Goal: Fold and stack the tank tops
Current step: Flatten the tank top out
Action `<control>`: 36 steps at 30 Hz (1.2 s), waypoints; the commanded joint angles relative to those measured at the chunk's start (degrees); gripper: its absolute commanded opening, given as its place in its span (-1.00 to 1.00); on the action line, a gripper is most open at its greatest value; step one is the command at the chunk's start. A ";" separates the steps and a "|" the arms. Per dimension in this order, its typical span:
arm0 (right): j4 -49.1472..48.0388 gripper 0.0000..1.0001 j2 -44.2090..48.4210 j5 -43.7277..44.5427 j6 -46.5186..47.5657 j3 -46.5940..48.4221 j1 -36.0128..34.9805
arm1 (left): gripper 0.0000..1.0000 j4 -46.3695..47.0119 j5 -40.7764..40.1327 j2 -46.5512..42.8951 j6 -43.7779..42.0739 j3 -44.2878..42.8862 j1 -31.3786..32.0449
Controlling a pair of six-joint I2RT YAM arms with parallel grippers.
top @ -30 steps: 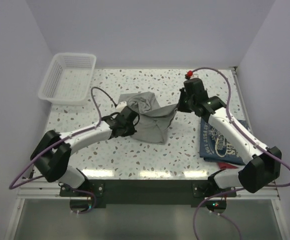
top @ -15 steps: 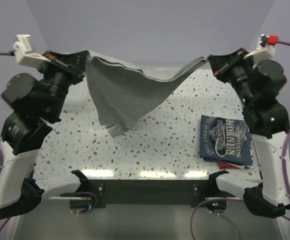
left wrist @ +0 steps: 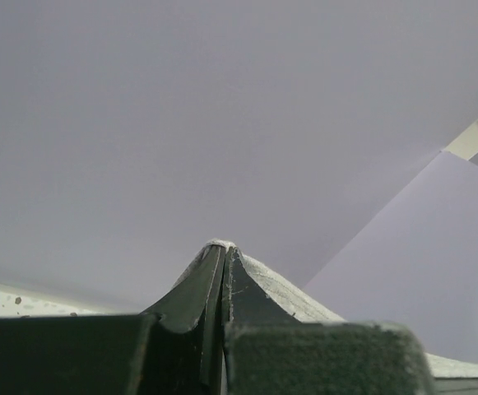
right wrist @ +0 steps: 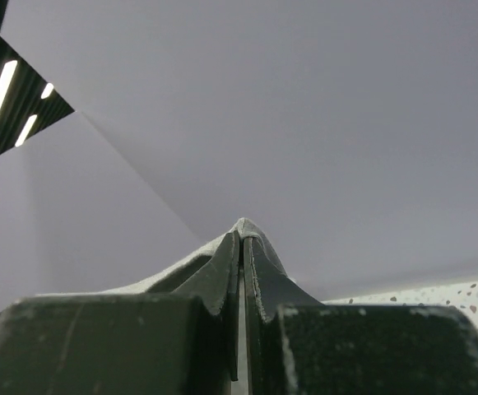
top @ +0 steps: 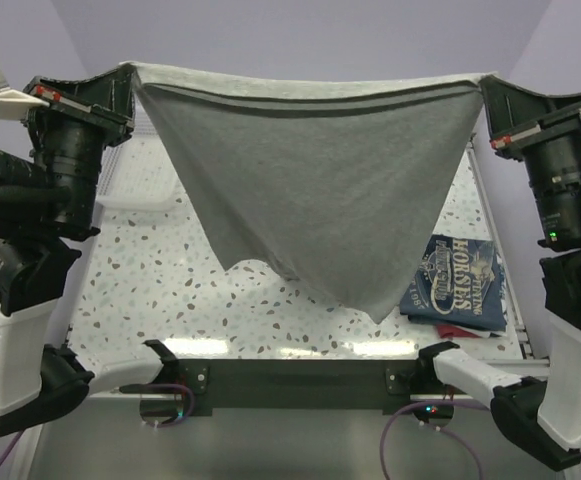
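Note:
The light grey tank top (top: 320,180) hangs stretched high in the air between both grippers, its lower part drooping to a point near the table's front edge. My left gripper (top: 122,85) is shut on its left corner, and grey cloth shows over the closed fingertips in the left wrist view (left wrist: 222,247). My right gripper (top: 490,92) is shut on its right corner, with cloth over the tips in the right wrist view (right wrist: 243,226). The navy tank top with white lettering (top: 460,285) lies folded at the right of the table. A red one (top: 455,328) peeks out beneath it.
The speckled table (top: 160,290) lies below the hanging cloth. The white mesh basket (top: 120,175) at the back left is mostly hidden behind the left arm. Purple walls enclose the back and sides.
Both arms rose from the table and spread apart, lifting the grey tank top from a crumpled heap and stretching it wide and taut in the air.

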State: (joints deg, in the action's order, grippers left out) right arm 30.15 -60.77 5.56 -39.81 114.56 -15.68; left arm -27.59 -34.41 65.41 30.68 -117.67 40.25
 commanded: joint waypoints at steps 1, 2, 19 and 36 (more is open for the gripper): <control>-2.28 -1.00 -5.14 2.43 1.49 -1.71 0.13 | -1.00 5.70 -2.85 2.70 -4.13 -0.64 -0.26; -3.07 -1.00 -6.01 2.61 1.75 -2.23 0.13 | -1.00 6.84 -3.03 3.75 -4.74 -0.72 -0.17; -21.62 -1.00 -55.92 -7.41 4.57 36.84 2.85 | -1.00 42.38 56.81 54.64 27.84 -28.23 -38.04; -42.54 -1.00 -28.81 -3.02 7.74 -11.46 4.78 | -1.00 73.63 68.94 41.49 42.45 2.48 -48.08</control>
State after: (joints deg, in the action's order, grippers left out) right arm -8.91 -92.68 0.93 -32.05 117.84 -11.20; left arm 38.22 27.18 108.07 69.04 -125.64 -10.41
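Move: High over the near part of the table, the hands hold the tank top stretched between them by two corners. The clear table middle lies some 9 cm ahead, 16 cm right and 62 cm below the left hand, and about 10 cm ahead, 23 cm left and equally far below the right. The white basket stands about 29 cm ahead and 13 cm left of the left hand. The navy stack lies 3 cm ahead and 11 cm right of the right hand. Flinging the tank top outward, both hands sweep almost 40 cm forward over the table while dipping about 15 cm, then whip back some 15 cm and rise to nearly their starting height. Shut fingers keep pinching the corners. On the return the left hand's fingers tip up roughly 30 degrees and swing rightward; the right hand's tip down first, then up. ##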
